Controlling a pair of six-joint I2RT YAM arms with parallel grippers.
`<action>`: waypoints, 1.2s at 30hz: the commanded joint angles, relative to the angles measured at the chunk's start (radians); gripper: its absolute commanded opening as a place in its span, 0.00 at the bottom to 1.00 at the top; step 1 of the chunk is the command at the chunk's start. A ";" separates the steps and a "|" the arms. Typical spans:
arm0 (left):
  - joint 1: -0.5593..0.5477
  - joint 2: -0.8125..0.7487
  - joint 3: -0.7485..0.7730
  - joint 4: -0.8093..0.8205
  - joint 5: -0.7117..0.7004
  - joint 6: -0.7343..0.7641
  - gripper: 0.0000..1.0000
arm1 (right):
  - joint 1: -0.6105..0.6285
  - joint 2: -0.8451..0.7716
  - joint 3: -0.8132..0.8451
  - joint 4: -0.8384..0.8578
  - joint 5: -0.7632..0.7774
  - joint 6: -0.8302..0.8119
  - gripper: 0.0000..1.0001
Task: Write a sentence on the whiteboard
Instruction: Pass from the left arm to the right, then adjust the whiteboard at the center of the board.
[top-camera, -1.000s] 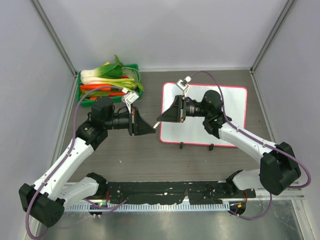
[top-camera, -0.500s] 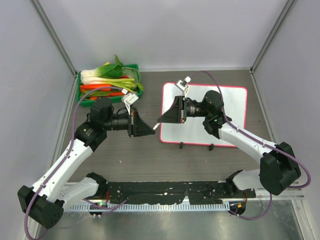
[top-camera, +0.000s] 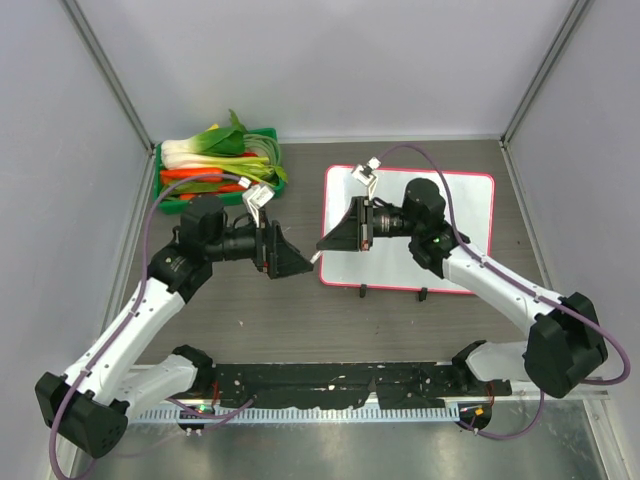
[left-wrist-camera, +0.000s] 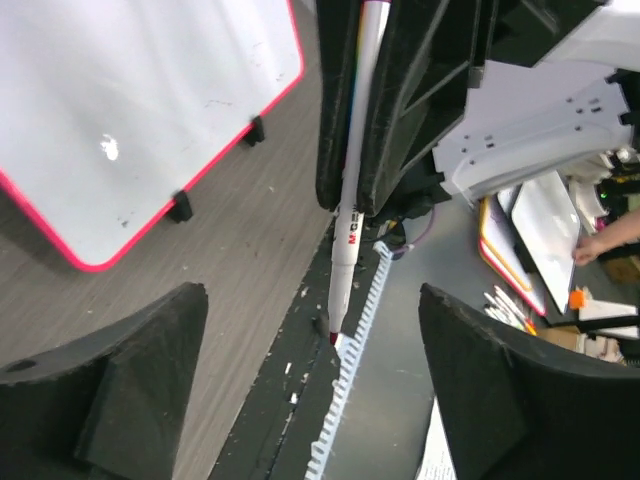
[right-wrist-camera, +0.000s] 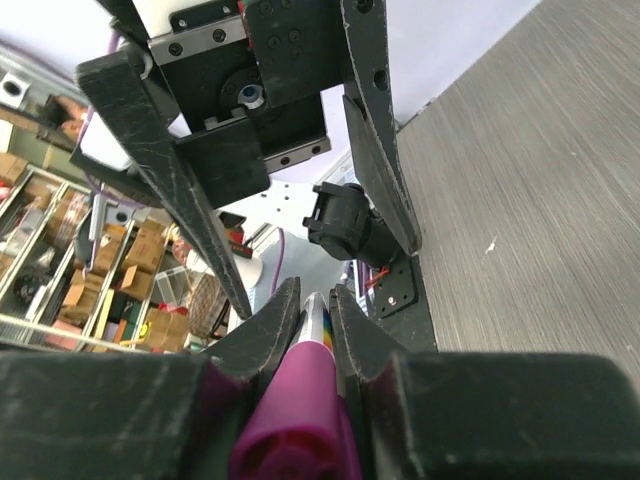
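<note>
The whiteboard (top-camera: 455, 215) lies flat on the right of the table, white with a pink-red frame; its corner also shows in the left wrist view (left-wrist-camera: 120, 110). The sentence is not visible on it. My right gripper (top-camera: 322, 243) hovers over the board's left edge, shut on a white marker (left-wrist-camera: 352, 190) with a purple rear end (right-wrist-camera: 300, 410) and a bare red tip. My left gripper (top-camera: 305, 262) faces it from the left, open, its fingers (left-wrist-camera: 130, 390) standing on either side of the marker's tip without touching it. From the right wrist, my right gripper (right-wrist-camera: 315, 295) pinches the marker's barrel.
A green crate (top-camera: 172, 195) of leeks and carrots stands at the back left, behind my left arm. The black base rail (top-camera: 330, 380) runs along the near edge. Grey walls close in the left, back and right sides.
My left gripper has gone from shut at the marker's tip to open and has stayed in about the same place. The right gripper, still holding the marker, has shifted a little.
</note>
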 joint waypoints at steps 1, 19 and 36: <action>0.006 -0.043 0.034 -0.015 -0.116 -0.010 0.96 | 0.003 -0.065 0.103 -0.333 0.105 -0.254 0.01; 0.003 -0.006 -0.009 -0.081 -0.244 -0.030 1.00 | 0.001 -0.275 0.045 -0.718 0.761 -0.412 0.01; -0.210 0.202 0.014 0.017 -0.484 -0.039 1.00 | -0.029 -0.453 -0.015 -0.854 0.938 -0.420 0.01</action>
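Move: The marker sits in the right fingers, writing tip poking out to the left; its middle is some 5 cm right of the left hand, 3 cm ahead and 1 cm higher. From the right hand, the whiteboard's middle lies about 16 cm ahead, 19 cm right and 29 cm below. The can stands about 20 cm ahead of that hand, 19 cm left and 24 cm down; the vegetable tray, 33 cm ahead, 27 cm left and 25 cm down. Keeping its pinch on the marker, the right hand draws it clear of the left, some 12 cm right, about 5 cm forward and as far down, towards the whiteboard, swinging clockwise by nearly 50 degrees and dipping the fingers. The already loosened left fingers finish opening; that hand eases forward about 3 cm, then sinks some 9 cm below its start. ##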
